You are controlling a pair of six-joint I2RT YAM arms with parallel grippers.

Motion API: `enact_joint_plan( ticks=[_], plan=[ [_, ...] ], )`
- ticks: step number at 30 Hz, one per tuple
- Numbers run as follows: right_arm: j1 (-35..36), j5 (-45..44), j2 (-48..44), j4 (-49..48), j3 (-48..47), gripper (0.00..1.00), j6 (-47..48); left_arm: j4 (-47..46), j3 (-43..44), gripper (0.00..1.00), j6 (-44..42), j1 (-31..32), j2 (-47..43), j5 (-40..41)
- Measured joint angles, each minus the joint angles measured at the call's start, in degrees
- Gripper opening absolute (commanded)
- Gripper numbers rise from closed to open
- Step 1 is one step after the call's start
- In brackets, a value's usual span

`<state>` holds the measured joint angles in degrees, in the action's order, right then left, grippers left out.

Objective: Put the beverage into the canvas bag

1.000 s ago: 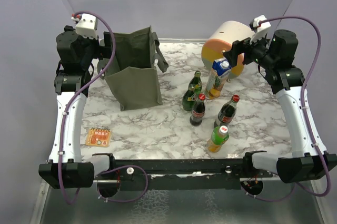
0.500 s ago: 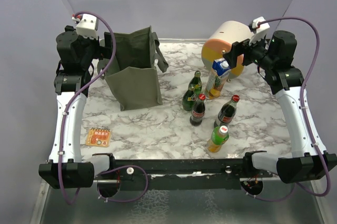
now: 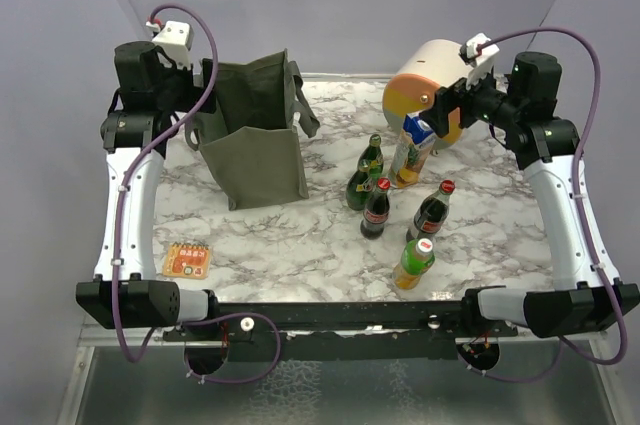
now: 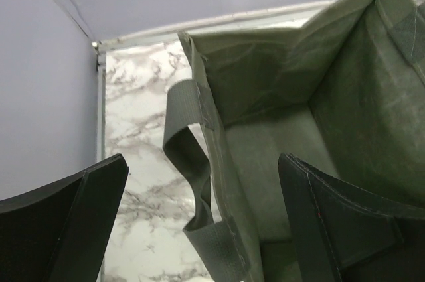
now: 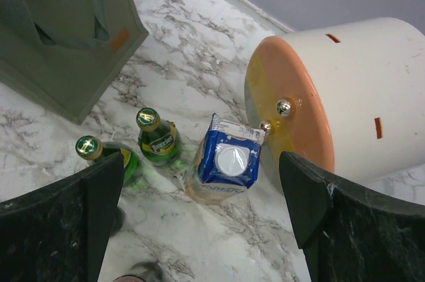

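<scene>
The olive-green canvas bag (image 3: pixel 255 140) stands upright and open at the back left. My left gripper (image 3: pixel 203 97) is open above its left rim. In the left wrist view the gripper (image 4: pixel 202 162) straddles the bag wall (image 4: pixel 265 156) and one loop handle (image 4: pixel 189 156). My right gripper (image 3: pixel 447 105) is open and empty, high above a blue-topped drink carton (image 3: pixel 413 150). In the right wrist view the carton (image 5: pixel 222 166) lies between the open fingers of that gripper (image 5: pixel 199 162). Two green bottles (image 5: pixel 158 139) stand to the carton's left.
A cream-and-orange cylinder (image 3: pixel 425 90) lies on its side just behind the carton, also in the right wrist view (image 5: pixel 332 96). Two red-capped cola bottles (image 3: pixel 376 208) (image 3: pixel 431 210) and a green-and-orange bottle (image 3: pixel 413 263) stand nearer the front. A snack packet (image 3: pixel 187 259) lies front left.
My right gripper has shifted a little left, toward above the carton. My left wrist has come down slightly at the bag's rim. The bag and bottles have not moved.
</scene>
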<state>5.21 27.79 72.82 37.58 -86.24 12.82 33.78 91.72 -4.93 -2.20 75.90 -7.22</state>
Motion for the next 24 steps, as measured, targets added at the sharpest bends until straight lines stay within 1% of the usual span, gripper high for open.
enact_joint_plan(
  ticks=[7, 11, 15, 20, 24],
  plan=[
    [0.8, 4.1, 1.5, 6.1, -1.4, 0.99, 5.8, 8.2, 4.3, 0.98, 2.0, 0.0, 4.8, -1.6],
    [1.0, 4.8, 2.3, 9.6, -2.0, 0.99, 9.0, 10.9, 5.5, 0.91, 3.2, 0.1, 7.9, -3.0],
    [1.1, 3.0, 2.6, 11.0, -2.0, 0.99, 9.9, 12.0, 5.4, 0.70, 4.5, 0.2, 9.2, -4.3],
    [1.2, -1.8, 4.9, 10.8, -2.4, 1.00, 8.4, 12.0, 5.3, 0.56, 5.7, 0.5, 10.1, -7.3],
    [1.2, -4.9, 11.0, 10.7, -3.8, 1.00, 6.6, 11.9, 4.5, 0.43, 6.2, 0.8, 10.1, -9.4]
  ],
)
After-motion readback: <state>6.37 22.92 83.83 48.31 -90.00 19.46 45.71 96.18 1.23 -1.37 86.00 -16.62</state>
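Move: Below and to the right of the left hand is the canvas bag's left rim, about 3 cm ahead, 4 cm right and 9 cm down; the bag opening's middle is some 13 cm right, equally far ahead. From the right hand the juice carton lies about 4 cm ahead, 5 cm left and 24 cm down. The far green bottle stands 2 cm ahead and 14 cm left, the white drum 15 cm ahead, 1 cm left. Sinking about 7 cm, then sliding some 4 cm right, the left hand tips down by roughly 20 degrees and brings its fingers astride the bag's left rim, closing them to half open. Meanwhile the right hand drops about 8 cm towards the carton, first easing slightly back and left, then swinging forward, tilting down, fingers still wide open. ##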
